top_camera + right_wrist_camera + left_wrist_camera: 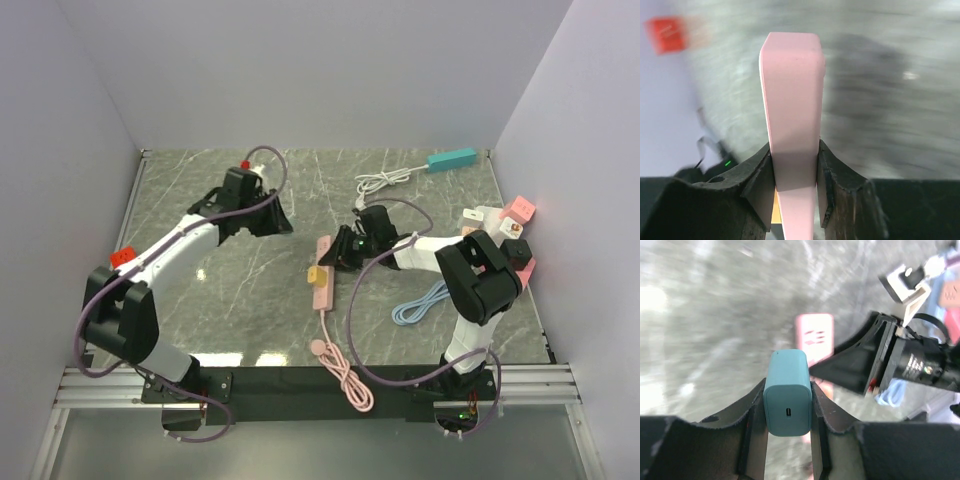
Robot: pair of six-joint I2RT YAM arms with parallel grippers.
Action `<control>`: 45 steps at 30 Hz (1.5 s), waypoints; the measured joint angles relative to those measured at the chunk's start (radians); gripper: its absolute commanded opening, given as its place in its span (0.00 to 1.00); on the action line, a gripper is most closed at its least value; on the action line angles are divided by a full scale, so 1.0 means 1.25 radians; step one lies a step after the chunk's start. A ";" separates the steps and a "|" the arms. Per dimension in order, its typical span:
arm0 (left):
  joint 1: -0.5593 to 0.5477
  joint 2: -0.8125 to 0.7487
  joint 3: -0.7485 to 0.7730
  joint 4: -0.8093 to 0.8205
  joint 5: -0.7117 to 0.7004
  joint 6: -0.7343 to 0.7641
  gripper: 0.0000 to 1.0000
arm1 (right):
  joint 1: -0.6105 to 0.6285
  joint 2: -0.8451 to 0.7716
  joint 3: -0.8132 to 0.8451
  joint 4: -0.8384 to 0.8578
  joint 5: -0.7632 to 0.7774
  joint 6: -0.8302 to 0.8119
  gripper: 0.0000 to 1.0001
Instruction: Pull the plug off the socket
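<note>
The plug (786,367) is a teal block with a small port in its end, and my left gripper (787,390) is shut on it. The plug sits clear of the pink socket strip (815,337), which lies beyond it. In the top view my left gripper (272,215) is at mid-table, left of the strip (321,283). My right gripper (340,250) is shut on the strip's far end. In the right wrist view the strip (792,85) stands between the jaws of that gripper (795,147). A yellow piece (317,272) sits on the strip.
The strip's pink cable (345,375) coils toward the near edge. A teal power strip (452,158) with a white cable (385,180) lies at the back right. Pink and white boxes (505,215) and a blue cable coil (420,300) are at the right. Walls enclose three sides.
</note>
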 measured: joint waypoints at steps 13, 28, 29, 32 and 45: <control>0.193 -0.029 0.034 -0.182 -0.252 0.070 0.00 | -0.028 0.026 0.020 -0.119 0.043 -0.021 0.00; 0.489 0.119 -0.077 -0.167 -0.414 0.030 0.71 | -0.028 -0.038 0.029 -0.190 0.061 -0.042 0.00; 0.489 0.119 -0.081 -0.165 -0.415 0.025 0.75 | -0.028 -0.039 0.029 -0.192 0.061 -0.043 0.00; 0.490 0.114 -0.092 -0.162 -0.412 0.013 0.97 | -0.028 -0.040 0.034 -0.202 0.061 -0.045 0.00; 0.181 -0.101 -0.092 -0.107 -0.168 0.025 0.99 | -0.026 -0.040 0.124 -0.306 0.069 -0.065 0.00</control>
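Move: The left hand already holds the teal plug. Its bare landing spot, just to the robot's right of the red block, lies about 32 cm left, 1 back and 13 below; the red block is roughly 40 cm left, 3 back and 13 below. The pink socket's middle is some 8 cm back, 11 right and 10 below. From the right hand gripping it, that middle is about 4 cm back, 2 left, 1 below; its yellow plug is 5 back, 4 left, 1 above. The left hand sweeps the teal plug left about 31 cm, away from the pink socket, rising slightly before sinking steeply beside the red block while the wrist turns some 50 degrees counter-clockwise and rolls its left side up; there the fingers open wide and let the plug go, and the empty hand swings back right and up, unwinding most of the turn. The right hand keeps its pinch on the socket, dips about 3 cm down and slightly right with a small tilt, pauses, then eases back up past its starting height. ##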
